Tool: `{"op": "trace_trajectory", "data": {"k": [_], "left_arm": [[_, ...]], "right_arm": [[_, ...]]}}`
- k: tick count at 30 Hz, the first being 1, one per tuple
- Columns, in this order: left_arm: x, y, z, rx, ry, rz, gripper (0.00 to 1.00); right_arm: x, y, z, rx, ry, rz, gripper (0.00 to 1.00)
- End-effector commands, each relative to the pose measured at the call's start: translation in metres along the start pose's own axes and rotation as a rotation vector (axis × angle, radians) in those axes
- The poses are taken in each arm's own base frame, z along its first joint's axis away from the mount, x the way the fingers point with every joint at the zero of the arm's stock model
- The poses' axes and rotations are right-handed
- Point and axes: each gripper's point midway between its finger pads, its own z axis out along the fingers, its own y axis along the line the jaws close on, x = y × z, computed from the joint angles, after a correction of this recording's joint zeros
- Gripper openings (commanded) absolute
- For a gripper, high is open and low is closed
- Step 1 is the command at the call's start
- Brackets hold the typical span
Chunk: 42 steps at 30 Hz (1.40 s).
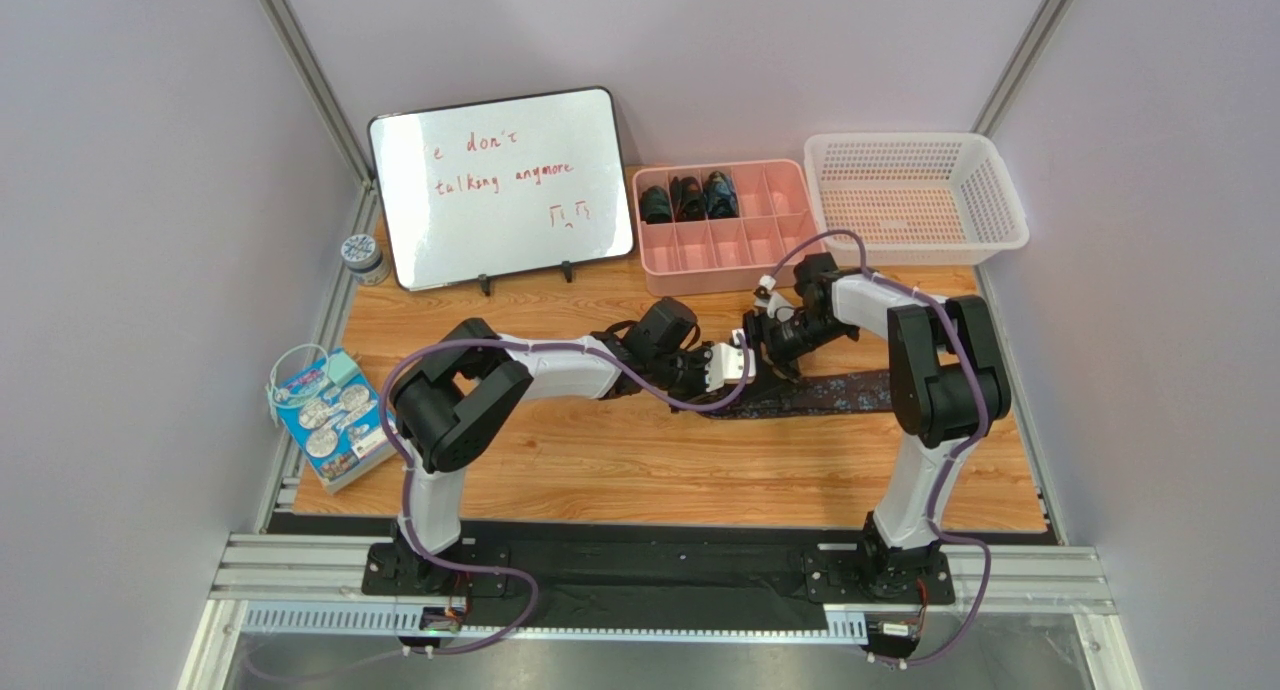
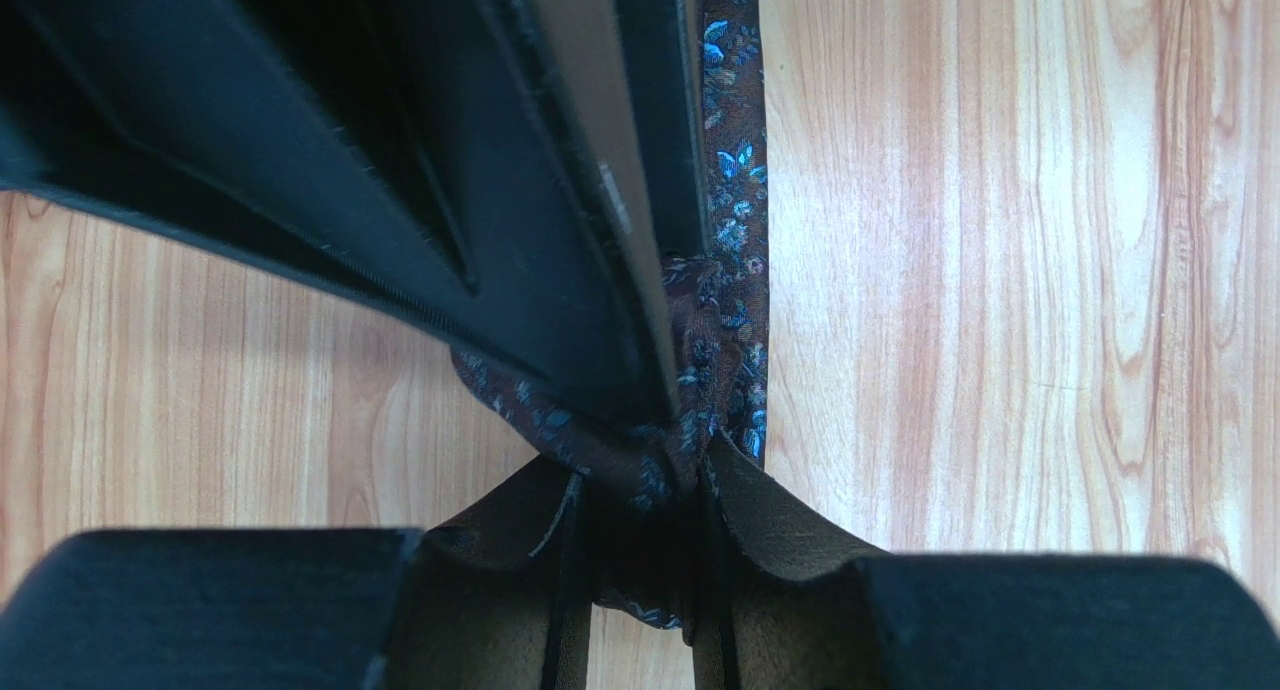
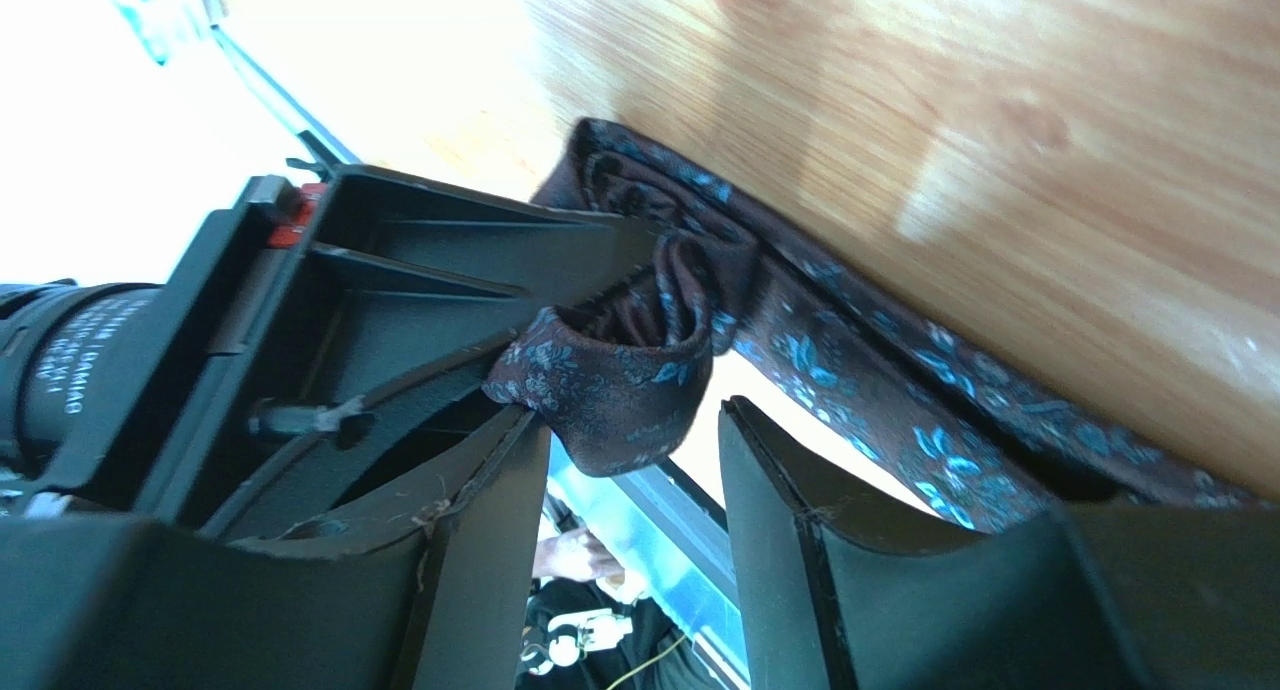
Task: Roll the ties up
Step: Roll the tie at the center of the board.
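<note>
A dark tie (image 1: 842,393) with a blue flower pattern lies stretched along the wooden table, right of centre. My left gripper (image 1: 729,363) is shut on its near end; in the left wrist view (image 2: 639,503) the fabric (image 2: 729,270) is bunched between the pads. In the right wrist view a small partly rolled coil of the tie (image 3: 631,368) sits just ahead of my right gripper (image 3: 631,450), which is open, its left finger (image 3: 496,495) touching the coil. The right gripper (image 1: 766,338) faces the left one closely. Three rolled ties (image 1: 687,198) sit in the pink organiser.
The pink divided organiser (image 1: 721,278) stands at the back centre, with a white mesh basket (image 1: 917,195) to its right. A whiteboard (image 1: 504,188) leans at the back left, with a small jar (image 1: 361,252) beside it. A blue packet (image 1: 331,413) lies at the left edge.
</note>
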Motion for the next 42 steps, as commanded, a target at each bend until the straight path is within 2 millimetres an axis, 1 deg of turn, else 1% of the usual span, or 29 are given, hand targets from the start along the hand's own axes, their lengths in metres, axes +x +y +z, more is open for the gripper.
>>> {"op": "trace_trajectory", "data": {"k": [1, 7, 10, 12, 14, 15, 16, 17, 18, 20, 21, 23, 24, 25, 27, 28, 31, 32, 33, 34, 35, 36, 37, 38, 39, 40, 41, 42], "left_arm": [[0.084, -0.050, -0.003, 0.136, 0.258, -0.129, 0.16], [0.083, -0.050, -0.003, 0.138, 0.251, -0.129, 0.16], [0.084, -0.051, -0.004, 0.139, 0.256, -0.126, 0.16], [0.085, -0.052, -0.004, 0.144, 0.255, -0.130, 0.15], [0.086, -0.054, -0.004, 0.148, 0.258, -0.134, 0.16], [0.085, -0.052, -0.004, 0.139, 0.256, -0.131, 0.18], [0.084, -0.051, -0.004, 0.137, 0.255, -0.132, 0.21], [0.083, -0.050, -0.005, 0.131, 0.251, -0.140, 0.24], [0.080, -0.048, -0.006, 0.125, 0.240, -0.146, 0.32], [0.073, -0.043, -0.009, 0.108, 0.214, -0.165, 0.41], [0.069, -0.041, -0.010, 0.107, 0.198, -0.175, 0.48], [0.056, -0.032, -0.015, 0.084, 0.144, -0.185, 0.55], [0.049, -0.027, -0.015, 0.072, 0.115, -0.180, 0.56], [0.042, -0.024, -0.018, 0.063, 0.093, -0.178, 0.57], [0.030, -0.019, -0.020, 0.057, 0.051, -0.179, 0.61], [0.024, -0.017, -0.022, 0.054, 0.031, -0.177, 0.62], [0.011, -0.015, -0.027, 0.048, -0.029, -0.173, 0.65], [0.009, -0.013, -0.029, 0.044, -0.049, -0.174, 0.67], [0.002, -0.008, -0.029, 0.027, -0.087, -0.175, 0.73], [0.006, -0.010, -0.031, 0.019, -0.094, -0.191, 0.74], [0.007, -0.004, -0.032, -0.003, -0.105, -0.205, 0.76], [0.003, 0.000, -0.033, -0.017, -0.135, -0.208, 0.77], [0.009, -0.001, -0.031, -0.020, -0.133, -0.253, 0.77], [0.011, 0.002, -0.030, -0.031, -0.142, -0.273, 0.78], [0.005, 0.005, -0.029, -0.040, -0.176, -0.266, 0.79], [0.012, 0.001, -0.025, -0.033, -0.178, -0.298, 0.79], [0.012, -0.001, -0.023, -0.025, -0.196, -0.306, 0.79], [0.003, 0.004, -0.022, -0.036, -0.244, -0.292, 0.79]], "right_arm": [[-0.026, 0.026, -0.009, -0.084, -0.090, -0.094, 0.51], [-0.029, 0.023, -0.009, -0.070, -0.097, -0.095, 0.50], [-0.030, 0.019, -0.012, -0.047, -0.107, -0.111, 0.52], [-0.029, 0.015, -0.011, -0.030, -0.100, -0.108, 0.50], [-0.030, 0.009, -0.008, -0.006, -0.098, -0.119, 0.34], [-0.030, 0.005, -0.007, 0.012, -0.099, -0.119, 0.25], [-0.030, 0.000, -0.004, 0.029, -0.094, -0.120, 0.09], [-0.031, -0.009, -0.003, 0.072, -0.094, -0.125, 0.03], [-0.030, -0.017, 0.000, 0.092, -0.081, -0.117, 0.00], [-0.029, -0.031, 0.002, 0.152, -0.074, -0.113, 0.00], [-0.028, -0.036, 0.004, 0.172, -0.069, -0.110, 0.00], [-0.029, -0.049, 0.005, 0.226, -0.071, -0.106, 0.00], [-0.030, -0.053, 0.005, 0.243, -0.074, -0.110, 0.00], [-0.031, -0.061, 0.005, 0.278, -0.078, -0.105, 0.00], [-0.032, -0.067, 0.006, 0.307, -0.082, -0.104, 0.00], [-0.033, -0.073, 0.006, 0.342, -0.084, -0.100, 0.00], [-0.038, -0.079, 0.005, 0.382, -0.101, -0.095, 0.00], [-0.037, -0.080, 0.005, 0.392, -0.099, -0.098, 0.00], [-0.037, -0.081, 0.005, 0.398, -0.099, -0.101, 0.00], [-0.036, -0.080, 0.006, 0.409, -0.096, -0.108, 0.00], [-0.036, -0.080, 0.006, 0.417, -0.099, -0.112, 0.00], [-0.033, -0.082, 0.007, 0.428, -0.093, -0.112, 0.00], [-0.031, -0.084, 0.008, 0.443, -0.087, -0.115, 0.00], [-0.029, -0.086, 0.009, 0.452, -0.077, -0.113, 0.00], [-0.026, -0.088, 0.011, 0.457, -0.068, -0.111, 0.00], [-0.024, -0.089, 0.013, 0.465, -0.058, -0.106, 0.00], [-0.022, -0.089, 0.015, 0.465, -0.052, -0.106, 0.00], [-0.021, -0.090, 0.017, 0.468, -0.044, -0.102, 0.00]]}}
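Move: My left fingers already pinch the rolled end of the tie, so it sits at that hand's point. From my half-open right hand the roll is about 1 cm back, 2 cm to the left and 2 cm below. The tie's flat length lies some 9 cm to the right of my right hand and 5 cm down. The pink organizer stands about 22 cm ahead of that hand and 3 cm to its left. My right hand shuts its half-open fingers on the fold of the roll while my left still holds it, then takes the pinched fabric down about 3 cm to the board and slightly right, tipping some 10 degrees. As the right grips, my left fingers let go and spread wide, drawing back about 3 cm to the left with a small counter-clockwise turn. ##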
